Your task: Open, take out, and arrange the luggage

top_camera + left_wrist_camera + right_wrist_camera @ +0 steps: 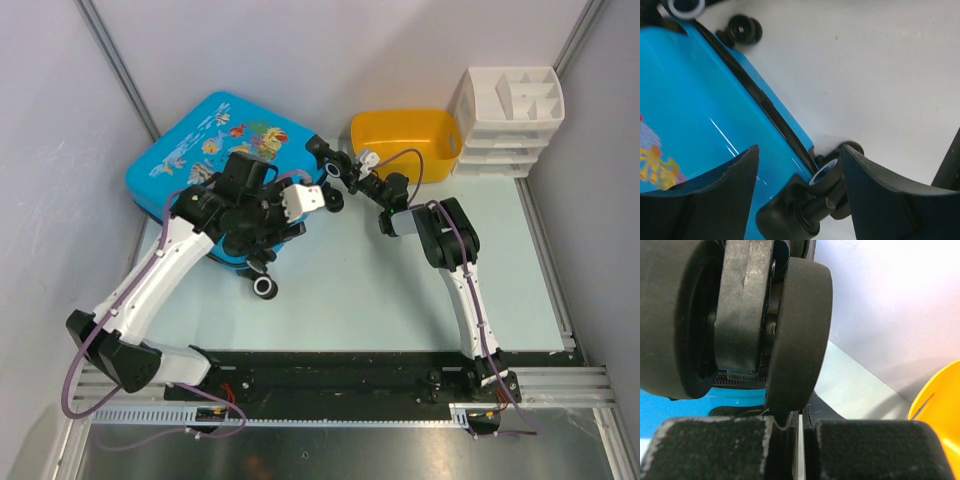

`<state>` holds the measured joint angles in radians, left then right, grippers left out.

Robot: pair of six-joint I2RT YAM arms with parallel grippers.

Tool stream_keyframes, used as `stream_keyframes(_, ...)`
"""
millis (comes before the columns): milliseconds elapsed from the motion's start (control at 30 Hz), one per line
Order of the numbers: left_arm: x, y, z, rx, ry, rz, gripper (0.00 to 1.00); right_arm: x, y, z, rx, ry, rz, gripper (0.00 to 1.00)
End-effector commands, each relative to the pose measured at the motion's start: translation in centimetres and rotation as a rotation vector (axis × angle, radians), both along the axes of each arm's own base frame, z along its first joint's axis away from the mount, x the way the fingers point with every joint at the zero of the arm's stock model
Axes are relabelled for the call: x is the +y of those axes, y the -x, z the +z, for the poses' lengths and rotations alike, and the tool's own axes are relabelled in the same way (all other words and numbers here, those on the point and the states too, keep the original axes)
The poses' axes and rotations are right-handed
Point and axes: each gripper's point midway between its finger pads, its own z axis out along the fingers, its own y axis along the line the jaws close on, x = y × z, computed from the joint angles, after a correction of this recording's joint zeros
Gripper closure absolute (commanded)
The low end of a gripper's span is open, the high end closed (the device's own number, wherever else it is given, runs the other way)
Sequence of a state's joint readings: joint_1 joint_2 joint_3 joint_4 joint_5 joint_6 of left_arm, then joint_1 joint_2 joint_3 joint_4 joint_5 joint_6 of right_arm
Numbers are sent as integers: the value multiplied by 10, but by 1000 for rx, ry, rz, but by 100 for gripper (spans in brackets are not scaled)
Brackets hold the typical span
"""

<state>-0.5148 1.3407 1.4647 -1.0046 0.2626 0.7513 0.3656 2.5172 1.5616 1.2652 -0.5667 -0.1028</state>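
Observation:
The luggage [200,150] is a bright-blue hard-shell suitcase with a fish print, lying flat at the back left with its zipper band shut. My left gripper [330,197] hovers at its right edge. In the left wrist view the left gripper [800,165] is open, its fingers [880,200] standing either side of a black wheel [826,179] beside the blue shell [700,110]. My right gripper [345,172] is shut just behind another corner wheel [320,150]. In the right wrist view that twin wheel [740,315] fills the frame above the shut right gripper [801,422], with blue shell [690,407] below.
A yellow plastic tub [405,140] stands at the back centre, its rim also in the right wrist view as the tub [940,410]. A white drawer organiser [510,120] sits at the back right. Another suitcase wheel [265,287] points toward the near side. Grey walls close in left and behind.

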Motion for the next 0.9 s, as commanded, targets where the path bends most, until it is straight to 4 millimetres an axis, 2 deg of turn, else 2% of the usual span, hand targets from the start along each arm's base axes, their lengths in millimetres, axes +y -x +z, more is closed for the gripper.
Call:
stream_keyframes(0,-23,-10,8,-17,3,14,31,-7,10,82,-231,-76,-20,100)
stream_keyframes(67,-27,-12,-2,10,-5,8,41,-7,10,82,-231,-80,-25,100)
stream_keyframes(100,-29,-16,-15,39,-23,11,47,-7,10,82,-231,-80,-25,100)
stream_keyframes(200,-31,-20,-39,88,-50,32,56,-9,9,84,-236,-84,-31,100)
stream_keyframes(433,-24,-39,-76,26,-86,90,62,-8,8,86,-238,-86,-34,100)
stream_keyframes(567,-19,-37,-103,55,-102,49,67,-10,7,87,-243,-85,-40,100)
stream_keyframes(600,-17,-35,-108,74,-99,59,73,-10,8,89,-245,-85,-42,100)
stream_keyframes(633,-8,-32,-118,105,-108,75,75,-9,9,90,-248,-84,-40,100)
stream_keyframes(700,2,-24,-127,142,-105,95,78,-9,9,89,-250,-79,-41,100)
stream_keyframes(800,23,-1,-140,217,-108,112,82,-11,11,88,-251,-76,-42,100)
stream_keyframes(833,33,15,-152,276,-124,114,83,-11,13,91,-258,-77,-38,100)
stream_keyframes(867,38,23,-150,277,-119,114,85,-11,15,91,-260,-72,-31,100)
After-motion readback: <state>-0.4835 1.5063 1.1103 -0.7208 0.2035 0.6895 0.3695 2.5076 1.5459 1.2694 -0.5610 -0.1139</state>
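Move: My left hand is open above the suitcase's near wheels: the near upper wheel is about 12 cm below and 5 cm to its left, level fore and aft. The near lower wheel is some 19 cm below, 4 cm back and 3 cm left. The far upper wheel stands roughly 23 cm ahead of that hand and 14 cm to its right. From my right hand, that far upper wheel is some 3 cm ahead and 4 cm left, the yellow bin about 10 cm ahead and 13 cm right. I swing my left hand slightly up and about 3 cm right, clear of the near upper wheel, then sink it to finish some 14 cm lower beside the near wheels, easing back left at the end. The fingers go from wide open to nearly shut and tip some 15 degrees more steeply down. My right hand stays put, shut fingertips still against the far upper wheel. ##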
